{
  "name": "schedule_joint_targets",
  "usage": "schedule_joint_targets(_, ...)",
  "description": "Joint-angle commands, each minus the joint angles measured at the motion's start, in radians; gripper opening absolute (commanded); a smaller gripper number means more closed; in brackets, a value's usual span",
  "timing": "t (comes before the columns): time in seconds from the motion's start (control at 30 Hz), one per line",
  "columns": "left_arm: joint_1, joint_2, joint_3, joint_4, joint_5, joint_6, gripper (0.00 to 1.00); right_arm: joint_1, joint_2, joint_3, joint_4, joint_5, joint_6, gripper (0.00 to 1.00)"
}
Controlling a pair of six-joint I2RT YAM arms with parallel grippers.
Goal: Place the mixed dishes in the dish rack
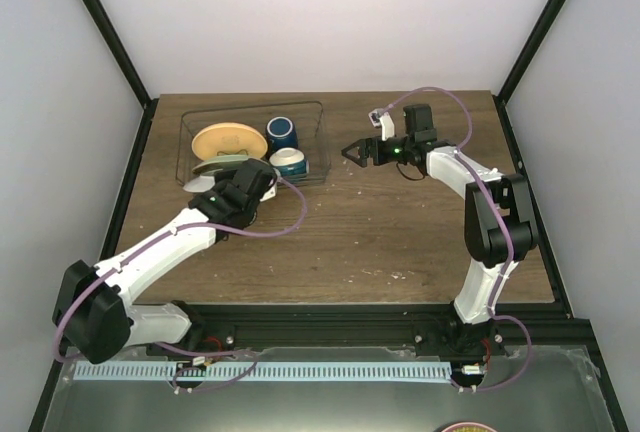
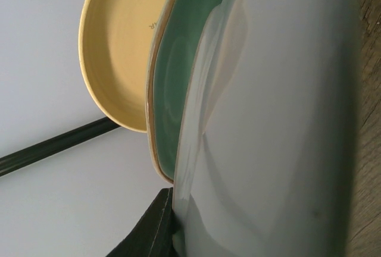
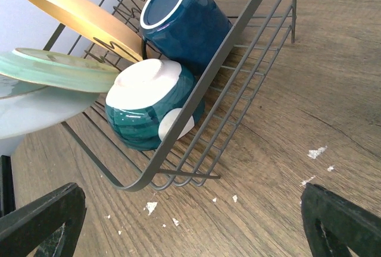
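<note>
The wire dish rack holds an orange-yellow plate leaning on edge, and a dark blue mug and a white-and-teal bowl, both upside down. A mint-green plate leans at the rack's front left. My left gripper is shut on the rim of a pale grey-blue plate, which lies against the green plate; one dark finger shows, the other is hidden behind the plate. My right gripper hangs open just right of the rack, holding nothing.
White crumbs dot the wooden table by the rack's near corner. Black frame posts rise at the back corners, with white walls behind. The rack sits at the back left of the table.
</note>
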Motion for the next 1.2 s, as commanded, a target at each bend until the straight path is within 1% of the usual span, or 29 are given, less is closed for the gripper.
schedule_joint_targets(0.0, 0.005, 0.028, 0.006, 0.042, -0.001, -0.045, 0.15, -0.01, 0.009, 0.002, 0.005, -0.01, 0.001, 1.0)
schedule_joint_targets(0.2, 0.036, 0.078, 0.043, 0.05, -0.004, -0.051, 0.17, -0.01, 0.006, -0.006, 0.01, -0.015, 0.003, 1.0)
schedule_joint_targets(0.33, 0.062, 0.099, 0.05, 0.083, -0.01, -0.027, 0.22, -0.01, 0.006, -0.007, 0.004, -0.015, -0.001, 1.0)
schedule_joint_targets(0.47, 0.087, 0.119, 0.048, 0.125, -0.004, -0.004, 0.3, -0.01, 0.006, -0.005, -0.001, -0.015, -0.007, 1.0)
schedule_joint_targets(0.57, 0.091, 0.143, 0.056, 0.144, -0.005, 0.001, 0.31, -0.01, 0.004, -0.008, -0.006, -0.014, -0.012, 1.0)
schedule_joint_targets(0.7, 0.091, 0.158, 0.078, 0.136, -0.009, -0.008, 0.32, -0.01, 0.002, -0.012, -0.006, -0.015, -0.015, 1.0)
schedule_joint_targets(0.77, 0.089, 0.149, 0.102, 0.099, 0.009, -0.036, 0.37, -0.01, 0.005, -0.013, -0.008, -0.017, -0.017, 1.0)
schedule_joint_targets(0.9, 0.062, 0.102, 0.139, -0.038, 0.078, -0.137, 0.52, -0.01, 0.012, -0.003, -0.026, -0.013, -0.024, 1.0)
schedule_joint_targets(1.0, 0.031, 0.065, 0.169, -0.172, 0.134, -0.228, 0.67, -0.01, 0.026, 0.029, -0.063, 0.013, -0.033, 1.0)
schedule_joint_targets(1.13, 0.001, -0.003, 0.234, -0.301, 0.276, -0.376, 0.93, -0.01, 0.029, 0.075, -0.095, 0.037, -0.041, 1.0)
schedule_joint_targets(1.17, -0.001, -0.024, 0.255, -0.318, 0.316, -0.403, 0.99, -0.01, 0.032, 0.089, -0.104, 0.043, -0.043, 1.0)
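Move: Ahead of the left hand, about 5 cm out and 10 cm below, is the front slot of the rack, where the gripped red plate is to go. Just beyond that slot the green plate leans some 8 cm ahead; the orange plate lies about 13 cm ahead, and the bowl roughly 10 cm ahead and 13 cm to the right. From the idle right hand the slot is about 26 cm left and 6 cm back. Easing forward about 4 cm and down nearly 2, the left hand takes the held red plate against the standing plates while its fingers slowly loosen and the wrist turns slightly counter-clockwise. They then spread wide and come free as the hand backs off some 3 cm, also rightward and up, its left side dipping about 15 degrees. ##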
